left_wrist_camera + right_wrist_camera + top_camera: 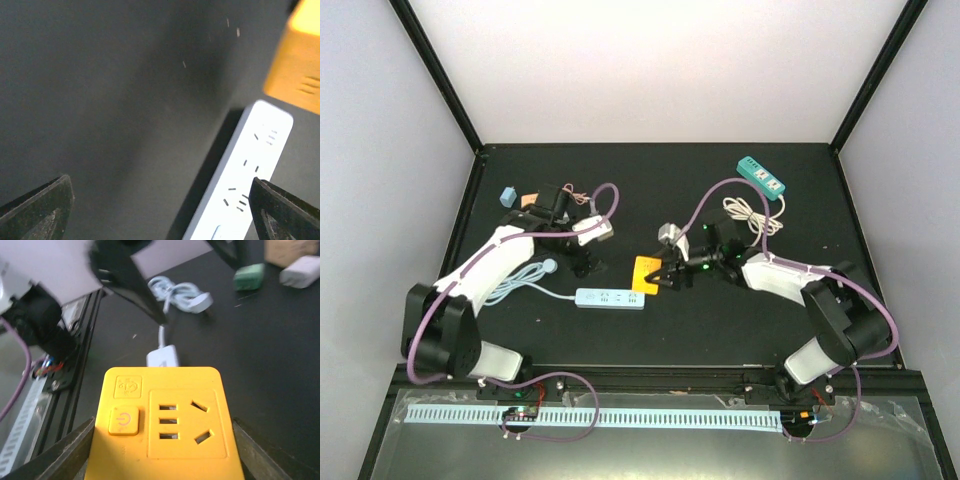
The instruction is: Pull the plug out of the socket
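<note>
A yellow adapter plug (165, 425) with a power button fills the right wrist view. In the top view the plug (643, 270) lies just past the right end of the white power strip (610, 298). My right gripper (663, 278) has one finger against each side of the plug and is shut on it (165, 460). In the left wrist view the strip (240, 185) shows bare sockets, and the plug (297, 65) is blurred beyond its end. My left gripper (160, 215) is wide open and empty, one fingertip (285, 215) over the strip. In the top view it (586, 266) hangs behind the strip.
The strip's white cable (525, 282) coils to the left. A teal power strip (761, 176) and a white cord (752, 215) lie back right. A blue block (507, 195) sits back left.
</note>
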Available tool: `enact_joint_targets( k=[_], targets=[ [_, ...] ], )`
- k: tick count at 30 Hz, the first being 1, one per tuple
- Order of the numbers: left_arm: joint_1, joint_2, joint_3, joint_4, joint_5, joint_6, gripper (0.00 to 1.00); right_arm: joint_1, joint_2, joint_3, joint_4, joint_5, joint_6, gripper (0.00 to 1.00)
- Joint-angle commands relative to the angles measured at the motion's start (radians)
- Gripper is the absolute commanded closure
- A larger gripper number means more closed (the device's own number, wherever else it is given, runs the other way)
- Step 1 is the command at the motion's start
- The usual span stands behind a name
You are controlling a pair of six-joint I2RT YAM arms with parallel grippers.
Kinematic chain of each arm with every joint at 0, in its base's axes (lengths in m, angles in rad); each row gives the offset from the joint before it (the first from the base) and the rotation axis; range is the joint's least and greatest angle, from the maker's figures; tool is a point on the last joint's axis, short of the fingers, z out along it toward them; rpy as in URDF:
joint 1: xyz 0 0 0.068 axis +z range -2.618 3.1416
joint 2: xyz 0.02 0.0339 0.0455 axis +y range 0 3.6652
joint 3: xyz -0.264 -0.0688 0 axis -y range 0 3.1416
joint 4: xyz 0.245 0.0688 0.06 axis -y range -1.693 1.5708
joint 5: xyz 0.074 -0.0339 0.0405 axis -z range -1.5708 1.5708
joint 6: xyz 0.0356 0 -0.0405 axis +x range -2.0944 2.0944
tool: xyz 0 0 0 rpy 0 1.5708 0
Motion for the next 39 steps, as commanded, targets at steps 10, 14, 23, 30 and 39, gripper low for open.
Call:
enact_joint_targets(
  k=[10, 14, 23, 30, 39],
  targets=[
    [-0.008, -0.256, 0.058, 0.139, 0.105, -0.272, 0.01, -0.135, 0.011, 0.068, 0.432, 0.129, 0.744, 0.99],
    [-0.067, -0.255, 0.061, 0.189, 0.050, -0.325, 0.01, -0.131, 0.044, 0.064, 0.526, 0.175, 0.881, 0.99],
    [-0.216, -0.137, 0.101, 0.242, -0.083, -0.379, 0.01, -0.092, 0.101, 0.043, 0.654, 0.267, 1.061, 0.96],
    [-0.274, -0.052, 0.150, 0.253, -0.196, -0.408, 0.05, -0.021, 0.089, 0.023, 0.707, 0.348, 1.111, 0.95],
    [-0.278, -0.033, 0.165, 0.247, -0.220, -0.416, 0.44, 0.032, 0.103, 0.021, 0.749, 0.373, 1.164, 0.93]
  ],
)
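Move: The yellow plug, already clear of the socket and still in the right hand's fingers, is about 12 cm to the left hand's right, 3 cm back and 2 cm higher. The white socket strip lies on the table, from the left hand about 8 cm back, 5 cm right and 10 cm down; from the right hand, 5 cm back, 7 cm left and 12 cm down. Left hand rises and swings right some 8 cm, closing on the yellow plug as right carries it forward-up. ##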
